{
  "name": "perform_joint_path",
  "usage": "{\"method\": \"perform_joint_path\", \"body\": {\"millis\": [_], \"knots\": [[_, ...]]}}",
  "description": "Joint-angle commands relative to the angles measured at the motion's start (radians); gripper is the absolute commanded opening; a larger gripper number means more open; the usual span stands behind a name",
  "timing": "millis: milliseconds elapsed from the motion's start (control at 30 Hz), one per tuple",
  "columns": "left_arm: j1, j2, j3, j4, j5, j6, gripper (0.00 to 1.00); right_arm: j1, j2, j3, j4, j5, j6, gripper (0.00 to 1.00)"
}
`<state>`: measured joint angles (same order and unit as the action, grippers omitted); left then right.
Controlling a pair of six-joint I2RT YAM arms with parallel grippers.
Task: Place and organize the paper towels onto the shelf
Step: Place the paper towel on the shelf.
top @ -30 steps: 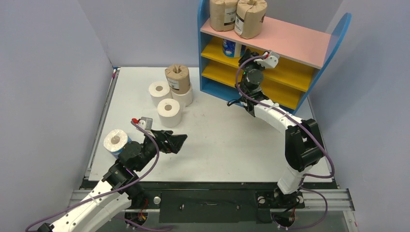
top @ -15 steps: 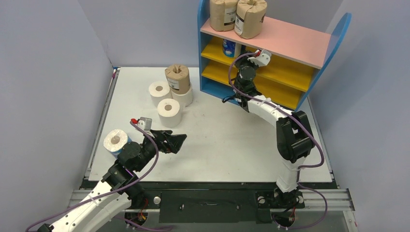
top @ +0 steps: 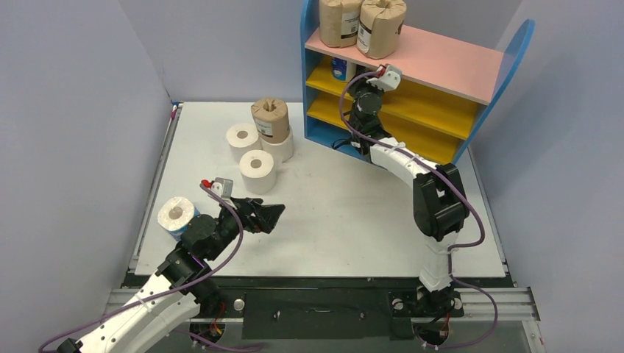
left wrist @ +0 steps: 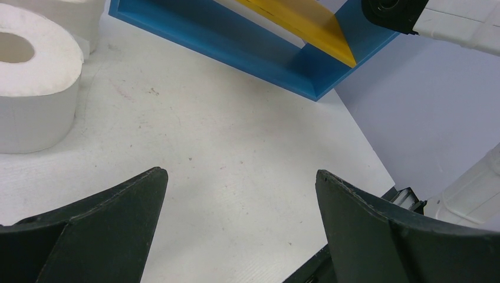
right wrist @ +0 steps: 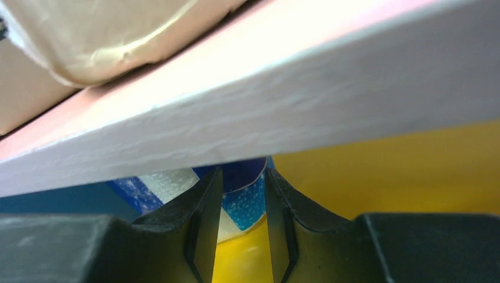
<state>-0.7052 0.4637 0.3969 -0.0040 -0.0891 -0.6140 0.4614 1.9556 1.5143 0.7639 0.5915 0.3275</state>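
Note:
The shelf [top: 441, 62] stands at the back right with two brown-wrapped paper towels [top: 340, 20] [top: 381, 26] on its pink top. A blue-and-white roll [top: 339, 68] stands at the left end of the upper yellow board. My right gripper [top: 362, 87] reaches under the pink board toward it. In the right wrist view that gripper [right wrist: 243, 171] has its jaws a narrow gap apart, nothing between them, with the blue roll [right wrist: 244, 200] just beyond the tips. My left gripper [top: 271, 217] hovers wide open and empty over the table [left wrist: 242, 177].
On the table a brown roll [top: 270, 118] sits on a white one [top: 283, 148], with two more white rolls [top: 242, 140] [top: 257, 170] beside it. A blue-wrapped roll [top: 176, 215] stands by my left arm. Grey walls enclose the table [top: 346, 213].
My right gripper has slid left along the upper yellow board, and the blue-and-white roll has moved left with it toward the shelf's blue side panel. The left arm has not moved.

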Motion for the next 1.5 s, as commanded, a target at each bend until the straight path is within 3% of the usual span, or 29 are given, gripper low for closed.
{"method": "perform_joint_path", "body": {"millis": [0,567,767,833,933,1000,1200,1467], "knots": [[0.000,0.003,0.020,0.039,0.006,0.013,0.96,0.020,0.023,0.055,-0.002,-0.065,-0.001,0.29],[0.001,-0.009,0.013,0.032,0.007,0.009,0.96,0.055,0.086,0.172,-0.077,-0.123,-0.005,0.30],[0.001,-0.019,0.013,0.021,0.006,0.006,0.96,0.054,0.036,0.105,-0.040,-0.118,-0.011,0.32],[0.000,-0.024,0.009,0.021,0.005,0.004,0.96,0.047,0.012,0.061,-0.018,-0.124,-0.017,0.38],[0.000,-0.029,0.007,0.021,0.001,0.002,0.96,0.037,-0.015,-0.001,0.011,-0.135,-0.035,0.61],[0.000,-0.030,0.004,0.023,-0.001,-0.001,0.96,0.025,-0.031,-0.029,0.028,-0.139,-0.043,0.67],[0.000,-0.007,0.005,0.038,0.009,-0.006,0.96,-0.006,-0.041,-0.043,0.039,-0.217,-0.041,0.74],[0.000,0.017,0.007,0.052,0.006,-0.003,0.96,-0.035,0.024,0.054,-0.003,-0.335,-0.034,0.75]]}}
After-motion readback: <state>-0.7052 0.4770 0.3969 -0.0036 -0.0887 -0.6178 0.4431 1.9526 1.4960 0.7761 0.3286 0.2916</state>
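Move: The blue-labelled paper towel stands on the upper yellow shelf about 6 cm ahead of my right hand and 4 cm to its left, roughly level with it. The shelf's blue side panel is some 13 cm to my left and 8 cm ahead. On the pink shelf about 17 cm above, one brown roll sits 6 cm ahead and straight in line, the other 9 cm ahead and 9 cm left. From my left hand, the blue-labelled roll is about 42 cm ahead, 22 cm right and 12 cm higher. Under the pink shelf, I sweep my partly closed right fingers nearly 6 cm left across the front of the blue-labelled roll, nudging it towards the side panel. Then I open the fingers well wider, easing back slightly before reaching in again, and come about 2.5 cm back to the right, the hand turning some 13 degrees counter-clockwise overall so the opened fingers face the roll. ##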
